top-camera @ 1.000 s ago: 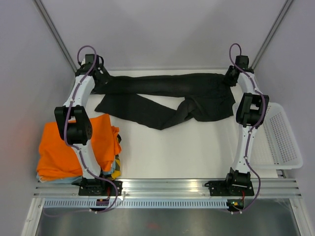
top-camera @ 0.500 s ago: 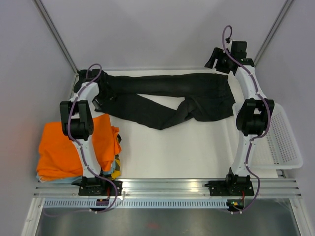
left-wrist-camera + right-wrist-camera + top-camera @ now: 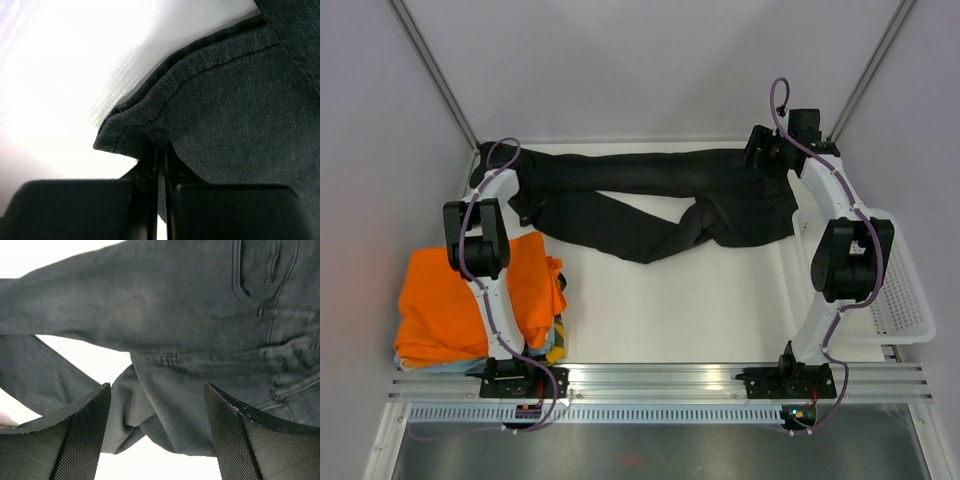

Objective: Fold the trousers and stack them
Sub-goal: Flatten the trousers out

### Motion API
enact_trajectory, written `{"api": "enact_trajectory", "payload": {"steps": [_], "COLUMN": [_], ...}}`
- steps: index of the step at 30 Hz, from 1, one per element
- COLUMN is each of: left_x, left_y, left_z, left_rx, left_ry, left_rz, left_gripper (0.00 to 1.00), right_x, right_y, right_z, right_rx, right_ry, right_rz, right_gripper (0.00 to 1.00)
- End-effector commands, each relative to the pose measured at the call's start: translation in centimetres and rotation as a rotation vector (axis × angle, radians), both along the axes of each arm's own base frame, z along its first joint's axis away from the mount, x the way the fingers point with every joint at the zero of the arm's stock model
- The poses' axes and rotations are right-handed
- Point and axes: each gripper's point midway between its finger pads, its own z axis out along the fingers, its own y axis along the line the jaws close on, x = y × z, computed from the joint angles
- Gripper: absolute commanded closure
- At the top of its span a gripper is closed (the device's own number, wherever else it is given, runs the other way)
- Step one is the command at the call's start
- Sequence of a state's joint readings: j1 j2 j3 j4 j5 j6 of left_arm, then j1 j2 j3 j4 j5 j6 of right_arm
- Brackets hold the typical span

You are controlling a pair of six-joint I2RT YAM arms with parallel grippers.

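Observation:
The black trousers [image 3: 660, 200] lie spread across the far part of the table, waist to the right and legs to the left, the nearer leg bent back toward the middle. My left gripper [image 3: 492, 168] is at the far left, shut on a leg's hem; in the left wrist view the gripper [image 3: 161, 150] pinches the stitched hem of the trousers [image 3: 240, 100]. My right gripper [image 3: 760, 150] hovers open over the waist end. In the right wrist view it [image 3: 156, 387] stands wide above the trousers [image 3: 175, 315] with nothing between its fingers [image 3: 85, 435].
A folded bright orange garment [image 3: 470, 300] lies on other cloth at the near left. A white slotted basket [image 3: 890, 280] sits at the table's right edge. Bare white table [image 3: 700, 310] lies between the trousers and the arm bases.
My left gripper has moved down to the nearer leg and shut on the hem. My right gripper let go of the waist, rose, opened, and now hangs over the waist.

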State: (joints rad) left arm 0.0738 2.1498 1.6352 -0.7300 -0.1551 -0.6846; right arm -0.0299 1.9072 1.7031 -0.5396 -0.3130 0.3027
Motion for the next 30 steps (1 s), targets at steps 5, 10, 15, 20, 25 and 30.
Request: {"api": "enact_trajectory", "payload": {"steps": [5,10,15,20,25,30], "left_x": [-2.1,-5.3,-6.3,-5.2,-6.7,-10.7], "left_y": [3.1,4.4,7.1,8.6,9.6,10.4], "left_z": [7.9,14.3,18.0,22.1,24.0,23.3], "left_rx": [0.109,0.174,0.252,0.248,0.259,0.327], "left_ry": [-0.093,-0.181,-0.282,-0.359,-0.265,-0.066], "left_rz": [0.153,0.285,0.371,0.372,0.42,0.389], "left_gripper": [0.98,0.98,0.98,0.98,0.98,0.98], "right_x": [-1.3,-1.3,-1.6,-2.9,-3.5,-4.4], "right_y": [1.1,1.5,2.0,3.9,3.8,4.0], "right_z": [0.3,-0.7,-2.1,-3.4,-3.7,-4.1], "right_rx": [0.011,0.02,0.044,0.041,0.029,-0.002], "right_ry": [-0.014,-0.005,0.028,0.06,0.069,0.075], "right_rz": [0.004,0.013,0.041,0.086,0.079,0.085], "right_gripper": [0.21,0.21,0.21,0.22,0.22,0.22]}}
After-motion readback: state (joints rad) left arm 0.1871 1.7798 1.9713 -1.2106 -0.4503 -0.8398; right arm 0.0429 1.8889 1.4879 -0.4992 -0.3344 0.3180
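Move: The left hand already pinches the near leg's hem at table height; the far leg's hem lies about 13 cm ahead and 6 to its left, the orange pile some 22 cm back and 12 left, its middle a little higher. From the open right hand the trousers' crotch is roughly 10 cm left, level fore and aft, 16 below; the near leg's bulge lies about 12 cm back and 17 left, equally low. Left hand, still pinching the hem, lifts about 24 cm and leftward; open right sinks back towards the trousers. ##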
